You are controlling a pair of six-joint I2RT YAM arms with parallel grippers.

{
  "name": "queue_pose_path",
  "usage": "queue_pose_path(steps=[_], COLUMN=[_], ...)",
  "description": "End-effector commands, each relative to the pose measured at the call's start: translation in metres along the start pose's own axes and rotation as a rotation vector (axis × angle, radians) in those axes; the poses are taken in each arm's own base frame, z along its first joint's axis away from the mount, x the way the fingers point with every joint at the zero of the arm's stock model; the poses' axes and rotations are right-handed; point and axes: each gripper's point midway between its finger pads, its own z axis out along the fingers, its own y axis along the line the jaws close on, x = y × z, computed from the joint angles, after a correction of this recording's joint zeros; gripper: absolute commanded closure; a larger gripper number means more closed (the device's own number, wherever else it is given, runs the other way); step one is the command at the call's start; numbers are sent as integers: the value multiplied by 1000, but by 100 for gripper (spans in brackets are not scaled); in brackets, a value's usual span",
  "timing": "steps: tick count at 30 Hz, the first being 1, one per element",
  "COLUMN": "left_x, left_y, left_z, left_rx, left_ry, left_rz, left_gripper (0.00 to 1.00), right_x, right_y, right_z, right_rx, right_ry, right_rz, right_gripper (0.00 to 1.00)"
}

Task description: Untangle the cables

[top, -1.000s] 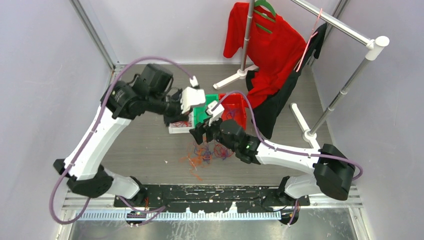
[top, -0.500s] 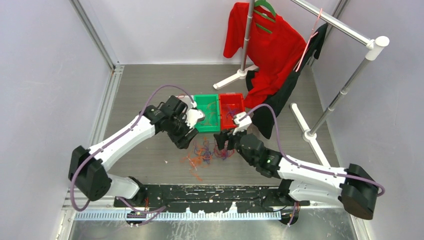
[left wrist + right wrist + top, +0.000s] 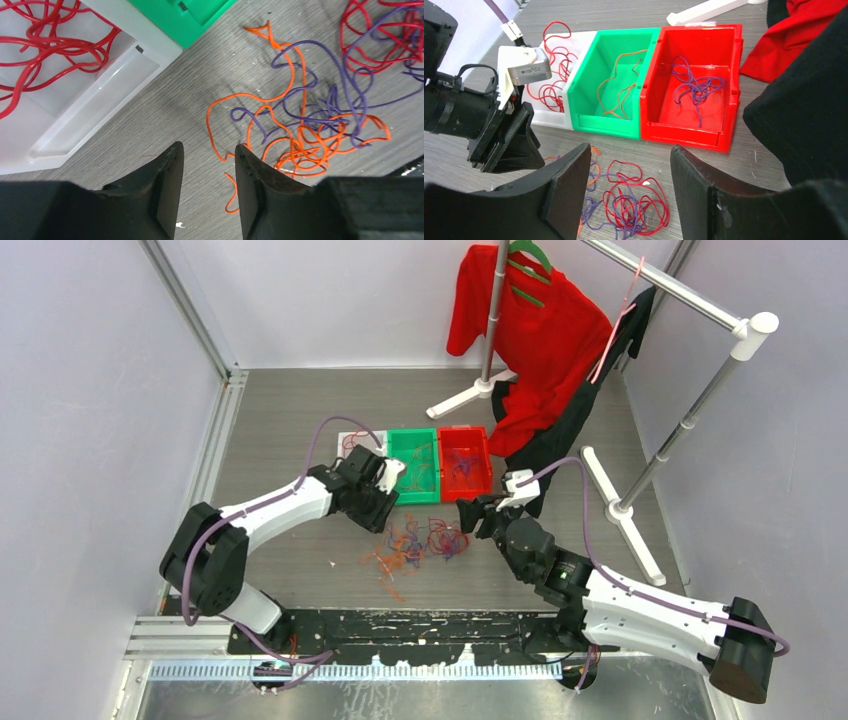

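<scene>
The cables (image 3: 418, 543) lie as a loose tangle of red, orange and purple loops on the table in front of the bins. The left wrist view shows the orange and purple part (image 3: 310, 132), and the right wrist view the red and purple part (image 3: 639, 205). My left gripper (image 3: 383, 518) is low at the tangle's left edge. It is open and empty (image 3: 207, 150), with an orange loop just beyond its right finger. My right gripper (image 3: 472, 518) is at the tangle's right side, partly open and empty (image 3: 629, 155), with the red loops between and beyond its fingers.
Three bins stand in a row behind the tangle: a white one (image 3: 555, 120) holding red cables, a green one (image 3: 616, 125) holding orange ones, a red one (image 3: 689, 135) holding purple ones. A clothes rack with a red garment (image 3: 530, 330) and a black one (image 3: 545, 455) stands at the back right.
The left arm has come down and stretched out low over the table. The left gripper moved from above the bins to the tangle's left edge. The right gripper moved to the tangle's right side.
</scene>
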Motion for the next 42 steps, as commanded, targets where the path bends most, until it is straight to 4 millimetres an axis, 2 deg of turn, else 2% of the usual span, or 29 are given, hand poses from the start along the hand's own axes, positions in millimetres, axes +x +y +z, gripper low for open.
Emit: queue_pose_path(steps=[1,8,12,16,19,21,23,24,26,30,34,38,42], left_x=[-13,-11,-9,3,4,-3,-14,-21,-34,-51,-56,-73,-94], left_y=[7,2,8,7,8,9,4,0,-10,-26,-38,-44,-55], left_z=[12,19,24,28,25,18,3,-7,-34,-94,-148,-190,-229], left_rx=[-25,10,-13,17,24,19,40,57,94,147,183,184,194], left_ry=[-71,-27,5,61,69,31,-10,-33,-62,-131,-172,-248,-352], left_rz=[-12,14,42,96,134,172,204,220,250,310,371,433,485], left_gripper=[58,59,62,65,74,84,97,100,100,100,100,100,100], right_x=[-20,-20,-25,-32,-37,-41,-41,-40,-40,-39,-44,-54,-65], right_y=[-3,-2,-1,-4,-6,-6,-4,-3,4,29,73,119,149], right_z=[0,3,2,-2,-4,-6,-6,-5,-2,7,16,21,24], right_rx=[39,48,50,60,65,62,55,50,22,-77,-248,-423,-515], right_ry=[-57,-53,-57,-67,-77,-85,-85,-84,-84,-68,-48,-45,-75], right_rz=[39,34,40,37,32,37,35,33,28,11,-41,-52,-56], right_gripper=[36,36,37,37,38,39,39,39,34,17,12,10,9])
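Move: The orange cable's near strand lies almost straight below the left hand, about 5 cm down, with its looser orange heap some 5 cm back and 3 cm to the right. The red-purple tangle is about 13 cm to the left hand's right and 2 cm back; the white box's middle is 12 cm ahead and 4 cm left. From the right hand, the orange strand lies about 17 cm left, level fore and aft, 18 cm down. The orange strand is pinched by the left fingers, which sink about 4 cm and close, then carry it steeply up by some 26 cm while the hand turns about 20 degrees clockwise and its fingers tip up. The right hand, nearly still at first, then opens wider and swings about 9 cm left and 4 cm up towards the hanging cables. ##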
